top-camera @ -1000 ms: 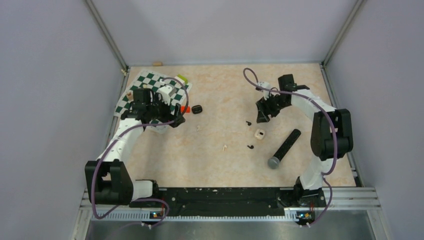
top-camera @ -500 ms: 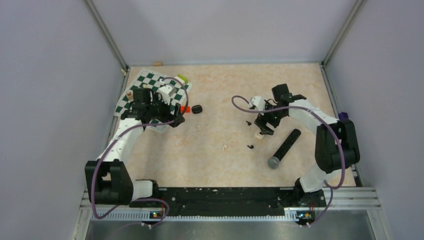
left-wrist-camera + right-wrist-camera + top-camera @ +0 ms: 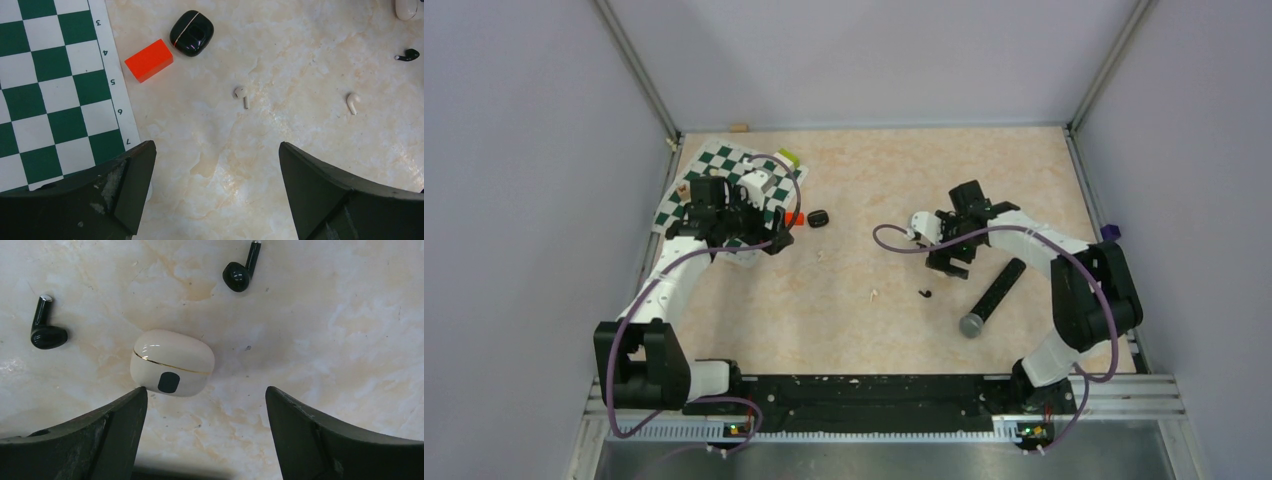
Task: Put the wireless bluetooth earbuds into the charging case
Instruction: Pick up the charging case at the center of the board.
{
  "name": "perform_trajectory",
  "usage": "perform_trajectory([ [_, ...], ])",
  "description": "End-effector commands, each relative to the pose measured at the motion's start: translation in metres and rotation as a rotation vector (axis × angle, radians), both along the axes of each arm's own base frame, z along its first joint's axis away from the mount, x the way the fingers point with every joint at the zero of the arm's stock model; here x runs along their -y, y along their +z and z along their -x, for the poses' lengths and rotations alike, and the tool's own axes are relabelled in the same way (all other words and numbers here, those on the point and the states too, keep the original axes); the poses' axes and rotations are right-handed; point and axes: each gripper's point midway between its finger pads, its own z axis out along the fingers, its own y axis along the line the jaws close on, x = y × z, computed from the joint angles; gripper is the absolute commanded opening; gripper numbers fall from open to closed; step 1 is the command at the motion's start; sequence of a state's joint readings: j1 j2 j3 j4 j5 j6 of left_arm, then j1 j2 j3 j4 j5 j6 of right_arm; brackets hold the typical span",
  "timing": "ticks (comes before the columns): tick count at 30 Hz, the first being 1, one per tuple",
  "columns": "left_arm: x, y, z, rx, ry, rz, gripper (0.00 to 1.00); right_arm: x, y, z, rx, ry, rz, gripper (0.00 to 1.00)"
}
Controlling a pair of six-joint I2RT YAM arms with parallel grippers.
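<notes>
The charging case [image 3: 192,33], black and glossy, lies shut beside an orange-red block [image 3: 149,60]; the top view shows this case [image 3: 818,217] at centre left. Two black earbuds [image 3: 239,272] [image 3: 46,330] lie on the table on either side of a cream-white case [image 3: 172,362]. My right gripper [image 3: 205,405] hovers open just short of the cream case, holding nothing. One black earbud [image 3: 925,293] shows near that gripper in the top view. My left gripper [image 3: 216,155] is wide open over the right edge of the chessboard mat, close to the charging case.
A green and white chessboard mat [image 3: 50,90] lies at the left. Two white earbuds [image 3: 241,93] [image 3: 353,102] lie mid-table. A black microphone [image 3: 991,298] with a grey head lies right of my right gripper. Walls enclose the table on three sides.
My right arm has swung towards the near left and come down over the cream-white case, its jaws spreading wider. The left arm has not moved.
</notes>
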State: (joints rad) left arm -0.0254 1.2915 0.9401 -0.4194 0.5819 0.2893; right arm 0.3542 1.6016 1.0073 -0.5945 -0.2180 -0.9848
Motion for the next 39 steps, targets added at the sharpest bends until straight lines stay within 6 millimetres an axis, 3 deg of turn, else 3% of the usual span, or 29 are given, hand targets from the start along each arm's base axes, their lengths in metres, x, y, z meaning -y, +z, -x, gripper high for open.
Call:
perform_trajectory([
  [1,0.001,0.014,-0.008,0.049,0.002,0.003,0.99,-0.002,-0.001,-0.009,0.048,0.015,0.029,0.87],
  [10,0.000,0.011,-0.009,0.040,0.004,0.002,0.99,-0.027,0.009,-0.020,0.057,-0.035,-0.100,0.88],
  [17,0.001,0.011,-0.009,0.042,0.003,0.001,0.99,-0.042,0.009,-0.025,0.020,-0.089,-0.178,0.78],
  [23,0.000,0.012,-0.009,0.045,0.006,0.001,0.99,-0.040,-0.001,-0.023,-0.032,-0.107,-0.152,0.66],
  [31,0.001,0.013,-0.008,0.046,0.004,0.003,0.99,-0.034,-0.005,-0.013,-0.133,-0.122,-0.116,0.64],
  [37,0.002,0.015,-0.007,0.049,-0.002,0.008,0.99,-0.024,-0.014,-0.009,-0.166,-0.138,-0.075,0.53],
  [39,0.002,0.015,-0.007,0.051,-0.002,0.008,0.99,-0.022,-0.017,-0.007,-0.182,-0.142,-0.060,0.54],
])
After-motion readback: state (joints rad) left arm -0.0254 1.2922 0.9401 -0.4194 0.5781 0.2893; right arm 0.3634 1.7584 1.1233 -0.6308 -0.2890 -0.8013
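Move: The charging case lies just off the right hand's fingertips, about 2 cm to the left, 1 cm back and 2 cm lower. From that hand, one black earbud lies some 4 cm ahead and 6 cm left, the other 7 cm back and 6 cm left; the black microphone's middle is about 8 cm back and 9 cm right. From the left hand the case is roughly 35 cm right, 6 cm back and 13 cm below. The right hand shifts about 2 cm left and sinks 2 cm, its fingers closing partway around the charging case. ##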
